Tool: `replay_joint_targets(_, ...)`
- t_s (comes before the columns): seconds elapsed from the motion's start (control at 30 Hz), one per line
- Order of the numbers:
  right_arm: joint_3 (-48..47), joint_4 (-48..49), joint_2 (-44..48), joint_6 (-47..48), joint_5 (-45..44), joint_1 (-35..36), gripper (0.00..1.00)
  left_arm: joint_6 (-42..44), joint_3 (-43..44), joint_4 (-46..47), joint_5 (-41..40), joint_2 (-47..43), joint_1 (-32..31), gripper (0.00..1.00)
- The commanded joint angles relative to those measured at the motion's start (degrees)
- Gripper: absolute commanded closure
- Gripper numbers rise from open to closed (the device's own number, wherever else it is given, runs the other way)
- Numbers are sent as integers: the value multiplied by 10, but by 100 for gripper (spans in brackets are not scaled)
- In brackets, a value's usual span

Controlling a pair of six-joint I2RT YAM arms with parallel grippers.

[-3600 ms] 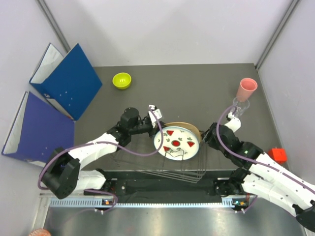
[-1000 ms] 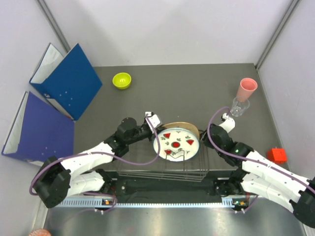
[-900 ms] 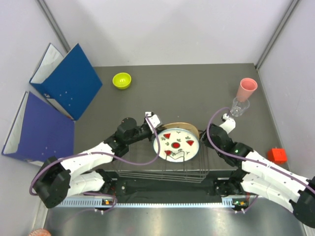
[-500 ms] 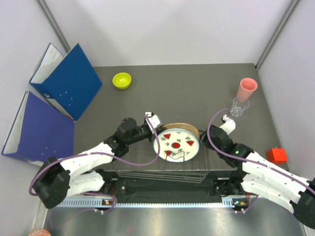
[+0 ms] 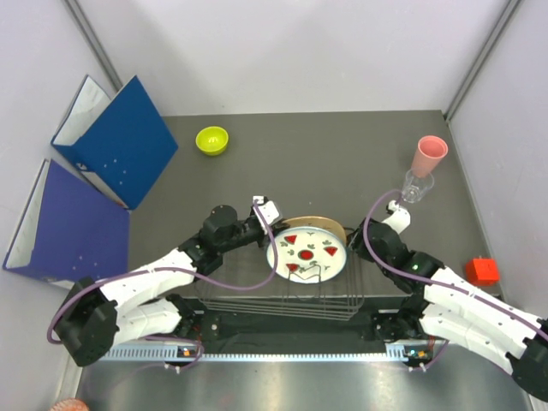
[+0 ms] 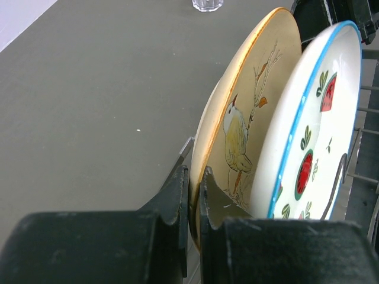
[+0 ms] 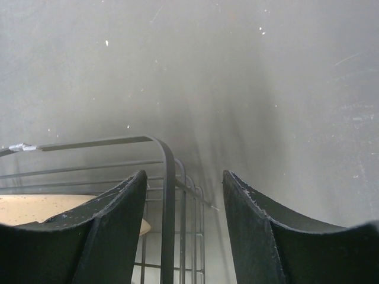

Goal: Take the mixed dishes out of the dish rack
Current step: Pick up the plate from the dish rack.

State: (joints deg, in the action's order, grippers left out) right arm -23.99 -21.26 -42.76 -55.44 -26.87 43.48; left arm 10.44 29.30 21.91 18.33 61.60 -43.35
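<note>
The black wire dish rack point(image 5: 338, 301) sits between my arms and holds two upright plates. The white plate with red watermelon marks point(image 5: 306, 250) leans in front of the pale orange-tan plate point(image 5: 318, 220). In the left wrist view my left gripper point(image 6: 194, 177) is shut on the lower rim of the tan plate point(image 6: 243, 112), with the white plate point(image 6: 317, 136) just to the right of it. My right gripper point(image 7: 185, 177) hangs open over the rack's right end wires point(image 7: 168, 177), holding nothing. The lime-green bowl point(image 5: 212, 139), pink cup point(image 5: 429, 154) and glass tumbler point(image 5: 413, 187) stand on the table.
Two blue ring binders point(image 5: 120, 137) point(image 5: 64, 227) lie at the left edge. A small orange-red block point(image 5: 482, 271) sits at the far right. Grey walls enclose the table at the back and on both sides.
My right gripper has stayed open and shifted slightly by the rack's right end. The left gripper stays shut on the tan plate's rim; the plates have barely moved.
</note>
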Motion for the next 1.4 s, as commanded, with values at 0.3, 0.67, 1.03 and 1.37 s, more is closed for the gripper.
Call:
replay_joint_targets(0.3,-128,19,53,71,17,10,40,8,77,102,-73,-30,6,100)
replay_joint_targets(0.67,-157,24,74,96,29,10,40,18,88,60,-39,-45,6,100)
replay_joint_targets(1.03,-131,53,73,101,42,10,40,21,68,60,-49,-108,6,100)
replay_joint_targets(1.37,-135,60,63,104,43,11,40,27,59,54,-51,-126,7,100)
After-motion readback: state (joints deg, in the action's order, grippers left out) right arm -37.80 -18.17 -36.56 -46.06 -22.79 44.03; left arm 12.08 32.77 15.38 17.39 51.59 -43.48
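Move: The left gripper already grips the bird plate by its left rim; the plate's middle lies about 8 cm to the right of that hand, level fore and aft and roughly 1 cm lower. The white plate, still in the tipped rack, stands some 5 cm nearer the bases than the left hand, 6 cm right and 4 cm below. From the right gripper the bird plate's middle is about 11 cm left, 5 cm up and straight in line; the rack's right rim runs between its open fingers, 1 cm ahead and 1 cm left, at its height. Keep the left gripper shut on the bird plate's rim and ease it up slowly at first, then faster, about 6 cm in all, drawing the plate up out of the dish rack. Meanwhile raise the open right gripper quickly off the rack's rim, some 14 cm with a little drift left, tipping its fingers up nearly 20 degrees, and hold it open close by the plate's right rim. ##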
